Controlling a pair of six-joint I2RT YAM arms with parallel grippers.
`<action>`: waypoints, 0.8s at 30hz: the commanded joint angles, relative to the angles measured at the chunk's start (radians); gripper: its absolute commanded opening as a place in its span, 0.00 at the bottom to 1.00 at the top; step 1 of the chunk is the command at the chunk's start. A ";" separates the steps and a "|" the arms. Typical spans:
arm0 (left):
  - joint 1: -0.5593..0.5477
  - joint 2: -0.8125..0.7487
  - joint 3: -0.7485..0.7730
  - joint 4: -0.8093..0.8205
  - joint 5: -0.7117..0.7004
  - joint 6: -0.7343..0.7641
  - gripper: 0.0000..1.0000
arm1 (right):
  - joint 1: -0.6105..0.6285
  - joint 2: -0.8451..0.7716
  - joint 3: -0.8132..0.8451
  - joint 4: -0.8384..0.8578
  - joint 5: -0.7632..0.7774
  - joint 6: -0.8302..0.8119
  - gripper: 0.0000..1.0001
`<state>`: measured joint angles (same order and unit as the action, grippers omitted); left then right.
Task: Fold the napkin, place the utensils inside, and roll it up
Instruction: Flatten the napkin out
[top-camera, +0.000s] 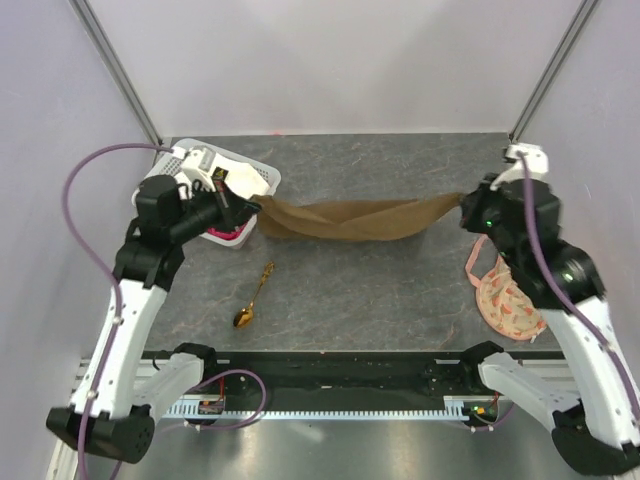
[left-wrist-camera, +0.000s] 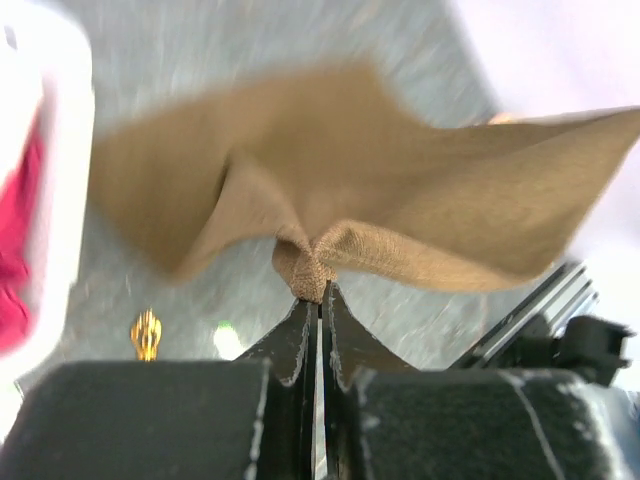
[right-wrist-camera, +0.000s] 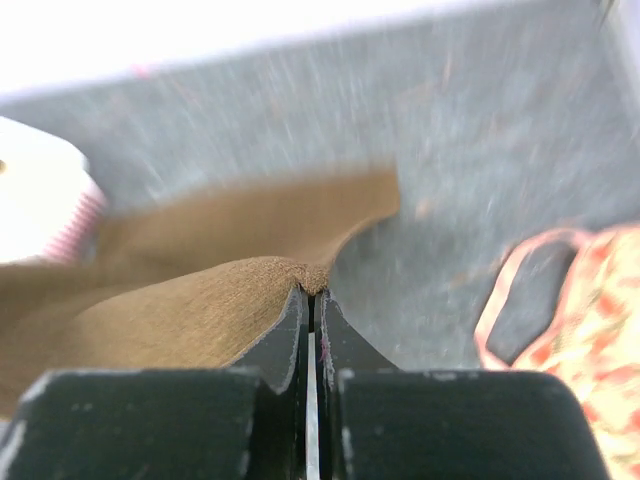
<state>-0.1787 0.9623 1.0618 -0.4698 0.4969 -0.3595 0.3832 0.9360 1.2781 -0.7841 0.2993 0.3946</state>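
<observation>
The olive-brown napkin (top-camera: 350, 219) hangs stretched and twisted between both arms above the grey table. My left gripper (top-camera: 254, 207) is shut on its left corner (left-wrist-camera: 305, 272), the cloth bunched at the fingertips. At the right, my right gripper (top-camera: 463, 203) is shut on the opposite corner (right-wrist-camera: 315, 277). The gold spoon (top-camera: 254, 295) lies on the table below the napkin, toward the front left, bowl nearest the front edge; its tip (left-wrist-camera: 146, 335) shows in the left wrist view.
A white basket (top-camera: 240, 178) with pink inside stands at the back left, just behind the left gripper. A peach floral fabric piece (top-camera: 503, 296) lies at the right under the right arm. Frame posts rise at both back corners.
</observation>
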 joint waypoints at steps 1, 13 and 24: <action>0.004 -0.114 0.164 -0.053 -0.006 -0.050 0.02 | 0.000 -0.092 0.186 -0.090 0.038 -0.106 0.00; 0.004 0.002 0.471 -0.080 0.058 -0.099 0.02 | 0.002 -0.003 0.552 -0.081 0.193 -0.174 0.00; 0.004 0.389 0.429 0.240 0.149 -0.164 0.02 | -0.029 0.224 0.414 0.232 0.327 -0.263 0.00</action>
<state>-0.1787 1.2755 1.4815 -0.3580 0.5880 -0.4690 0.3782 1.1282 1.6829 -0.6842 0.5808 0.1776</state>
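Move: Stretched from fingertip to fingertip, the napkin sags in a bunched band with its middle about 18 cm right of the left hand, 4 cm ahead and 10 cm below; from the right hand that is 18 cm left, 4 cm ahead and 13 cm below. The spoon lies 4 cm left and 6 cm back of the left hand, 29 cm down; the basket 15 cm left and 23 cm ahead. The floral bag is 22 cm right of the right hand, 3 cm back. Swinging the napkin by its two pinched corners, both hands sweep up about 21 cm and back some 9 cm, fingers tipping up nearly 30 degrees and the right hand easing outward. Then both whip forward roughly 15 cm and down 10 cm, fingers tipping back down; grips stay shut. ##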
